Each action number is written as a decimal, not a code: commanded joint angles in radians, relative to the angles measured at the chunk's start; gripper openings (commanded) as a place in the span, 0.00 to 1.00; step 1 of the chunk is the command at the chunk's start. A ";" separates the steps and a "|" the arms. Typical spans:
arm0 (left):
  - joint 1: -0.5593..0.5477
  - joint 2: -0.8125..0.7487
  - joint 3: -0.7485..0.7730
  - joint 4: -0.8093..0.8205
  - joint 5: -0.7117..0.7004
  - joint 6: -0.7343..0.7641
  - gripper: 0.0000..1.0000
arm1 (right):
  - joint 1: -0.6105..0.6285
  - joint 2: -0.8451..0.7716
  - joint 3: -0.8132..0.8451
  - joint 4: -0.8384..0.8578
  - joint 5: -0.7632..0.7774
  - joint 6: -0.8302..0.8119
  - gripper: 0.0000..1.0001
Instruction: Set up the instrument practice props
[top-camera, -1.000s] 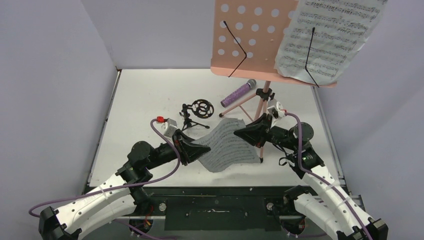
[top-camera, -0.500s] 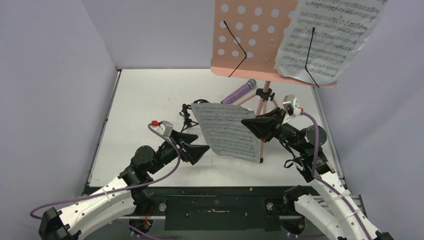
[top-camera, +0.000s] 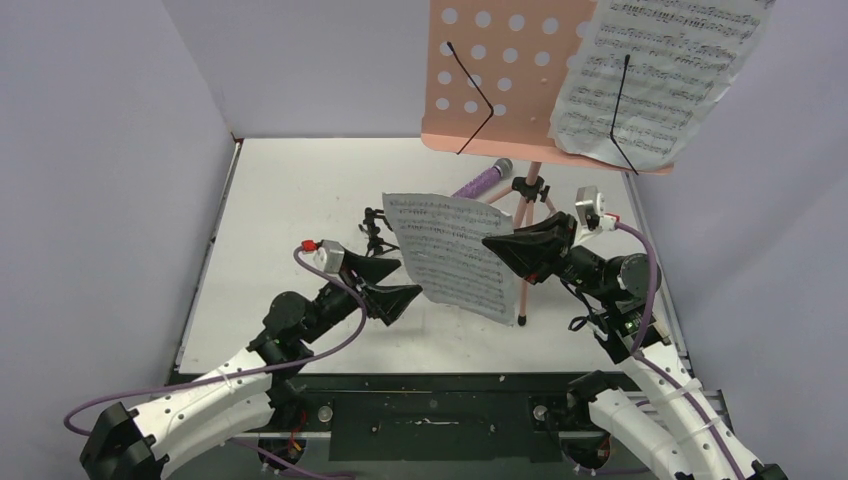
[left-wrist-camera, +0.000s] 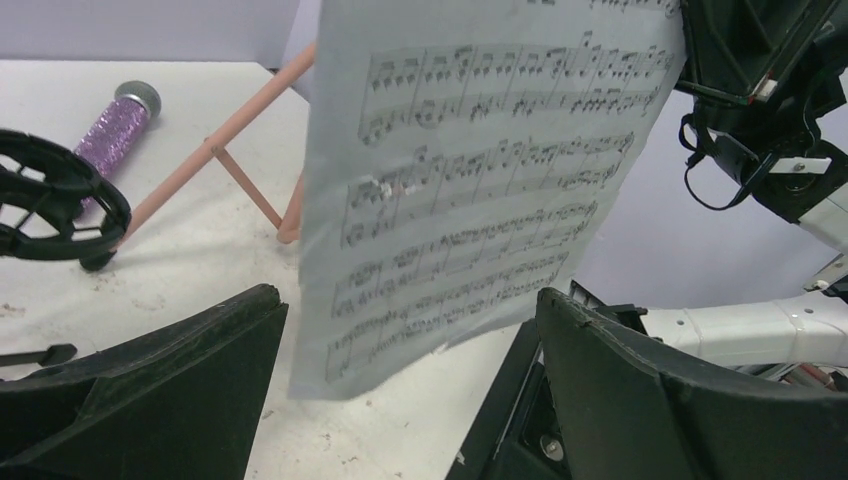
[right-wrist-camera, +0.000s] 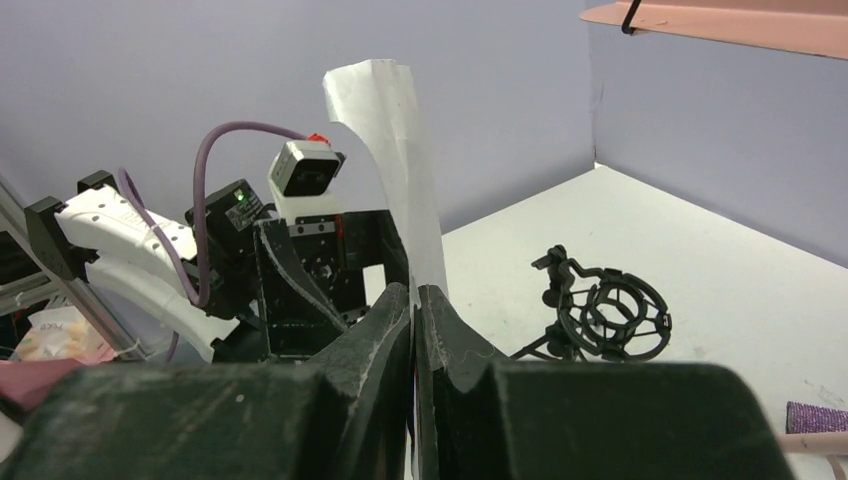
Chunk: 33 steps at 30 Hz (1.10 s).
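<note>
My right gripper is shut on the right edge of a white sheet-music page, which hangs upright above the table. In the right wrist view the page rises from between the closed fingertips. My left gripper stands open just left of the page, touching nothing; its wrist view shows the page beyond its spread fingers. The pink music stand holds another page on its right half. The purple microphone lies by the stand's legs. The page partly hides the black mic stand.
The pink tripod legs stand right behind the held page, close to my right gripper. Black wire page holders cross the stand's desk. Grey walls enclose the white table on three sides.
The left gripper opened and let go of the page. The right gripper brought the page from being held bent between both grippers to hanging upright, and rose slightly.
</note>
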<state>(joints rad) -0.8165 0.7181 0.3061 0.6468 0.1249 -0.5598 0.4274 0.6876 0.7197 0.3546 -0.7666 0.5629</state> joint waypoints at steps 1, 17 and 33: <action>0.068 0.026 0.090 0.019 0.112 0.018 0.96 | 0.007 -0.005 0.034 0.059 -0.033 0.005 0.05; 0.220 0.248 0.168 0.351 0.555 -0.159 0.64 | 0.009 0.028 0.019 0.108 -0.053 0.030 0.05; 0.220 0.204 0.151 0.361 0.521 -0.198 0.00 | 0.008 0.035 -0.023 -0.052 -0.026 -0.088 0.38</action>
<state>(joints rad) -0.6003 0.9642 0.4351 0.9539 0.6449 -0.7383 0.4274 0.7246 0.7170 0.3412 -0.8005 0.5446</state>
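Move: The sheet music hangs from my right hand, with its middle about 6 cm left of and 6 cm below that hand, about level with it fore and aft. From my open left hand, the sheet's middle is some 7 cm right and 6 cm up, level fore and aft. The mic holder stands about 26 cm ahead of my left hand, 6 cm left and 19 cm below. The music stand's tripod is roughly 28 cm ahead of my right hand and 9 cm to its left, low down. I bring my open left hand forward and up a couple of centimetres, then draw it back about 3 cm and to the right while still rising, about 4.5 cm up in all, swinging the fingers some 20 degrees clockwise. They close and pinch the sheet's left edge. My right hand stays nearly in place holding the sheet, and at the very end its fingers begin to open as it sinks slightly. ##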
